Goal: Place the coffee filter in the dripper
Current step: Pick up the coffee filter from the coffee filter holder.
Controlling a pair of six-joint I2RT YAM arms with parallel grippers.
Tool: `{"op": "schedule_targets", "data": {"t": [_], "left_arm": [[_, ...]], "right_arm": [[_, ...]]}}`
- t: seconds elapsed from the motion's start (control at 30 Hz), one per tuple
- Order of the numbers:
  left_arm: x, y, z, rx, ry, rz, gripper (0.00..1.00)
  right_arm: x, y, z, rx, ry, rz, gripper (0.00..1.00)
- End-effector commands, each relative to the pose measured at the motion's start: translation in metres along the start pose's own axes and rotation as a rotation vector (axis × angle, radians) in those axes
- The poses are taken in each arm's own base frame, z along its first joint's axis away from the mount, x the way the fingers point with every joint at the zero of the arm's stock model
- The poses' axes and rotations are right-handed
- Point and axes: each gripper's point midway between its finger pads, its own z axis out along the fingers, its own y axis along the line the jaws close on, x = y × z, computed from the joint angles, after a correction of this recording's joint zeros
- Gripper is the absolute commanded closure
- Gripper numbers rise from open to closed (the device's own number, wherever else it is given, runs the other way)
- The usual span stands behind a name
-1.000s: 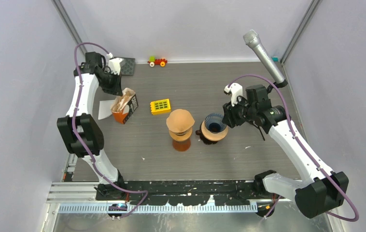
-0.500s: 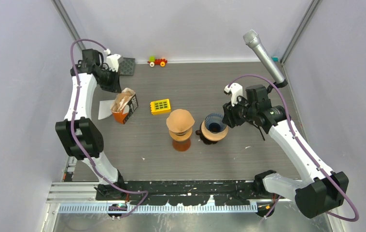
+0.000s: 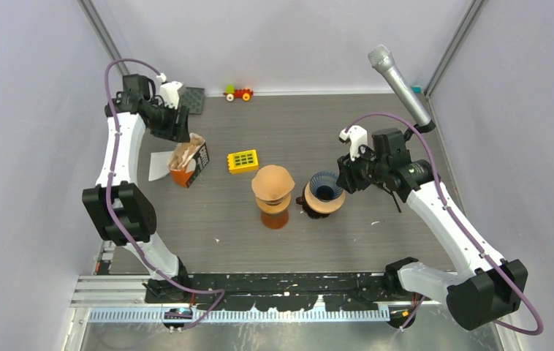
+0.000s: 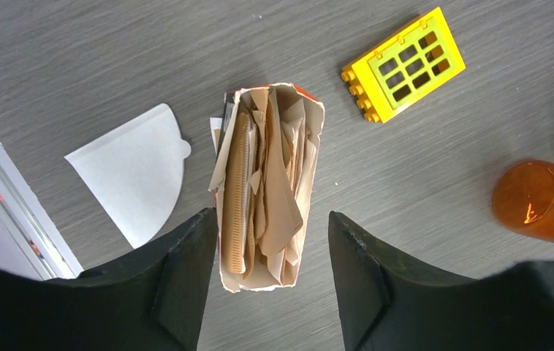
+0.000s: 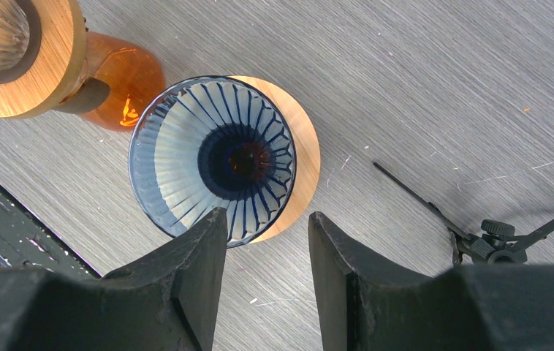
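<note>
A white coffee filter [image 4: 131, 172] lies flat on the table, left of an open orange box [image 4: 267, 186] stuffed with brown paper filters. My left gripper [image 4: 272, 216] hangs open above the box's near end, one finger on each side, with nothing held. The dripper [image 5: 215, 157] is blue ribbed glass on a round wooden base, and it is empty. My right gripper [image 5: 267, 216] stands open just beside the dripper's rim, gripping nothing. In the top view the white coffee filter [image 3: 158, 164], the box [image 3: 188, 161] and the dripper [image 3: 324, 191] all show.
An amber carafe with a wood-collared cone on top [image 3: 272, 194] stands just left of the dripper. A yellow toy window block [image 3: 243, 160], a small toy car [image 3: 238, 93] and a dark mat [image 3: 192, 100] lie farther back. A microphone [image 3: 400, 84] reaches in at the back right.
My left gripper has gone from shut to open, and its wrist has lifted and shifted slightly over the box. The right arm has not moved.
</note>
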Motion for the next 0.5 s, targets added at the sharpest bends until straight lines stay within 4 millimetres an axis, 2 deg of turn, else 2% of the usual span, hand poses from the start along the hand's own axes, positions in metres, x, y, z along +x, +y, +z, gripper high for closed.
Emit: {"op": "schedule_targets", "data": {"t": [0.0, 0.13, 0.33, 0.47], "left_arm": [[0.001, -0.01, -0.003, 0.014, -0.012, 0.038, 0.41], [0.01, -0.013, 0.006, 0.019, 0.018, 0.05, 0.45], [0.007, -0.011, 0.005, 0.007, 0.01, 0.057, 0.65], [0.001, -0.007, 0.001, -0.015, -0.007, 0.069, 0.84]], "right_arm": [[-0.003, -0.001, 0.001, 0.006, -0.004, -0.02, 0.5], [-0.002, -0.002, 0.001, 0.006, -0.001, -0.019, 0.5], [-0.002, -0.002, 0.002, 0.008, 0.004, -0.018, 0.5], [-0.001, -0.002, 0.003, 0.008, 0.007, -0.017, 0.5]]}}
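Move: The coffee filter to take stands in the holder box just under the left gripper, its middle about 1 cm back, 1 cm right and 6 cm below; the box's own middle is roughly 2 cm back, 1 cm right, 9 cm down. The white paper lies level with the hand, some 8 cm left, the yellow block 1 cm ahead and 15 cm right, both near table height. From the right hand the filter is some 9 cm ahead and 39 cm left, about 3 cm lower. Lower the left gripper about 2.5 cm with its fingers still half open, easing roughly 1 cm back and 1 cm right, so the tips come down astride the filter's loose corner at the box mouth. Then hold it there and draw the fingers most of the way together on that corner, without lifting yet. ##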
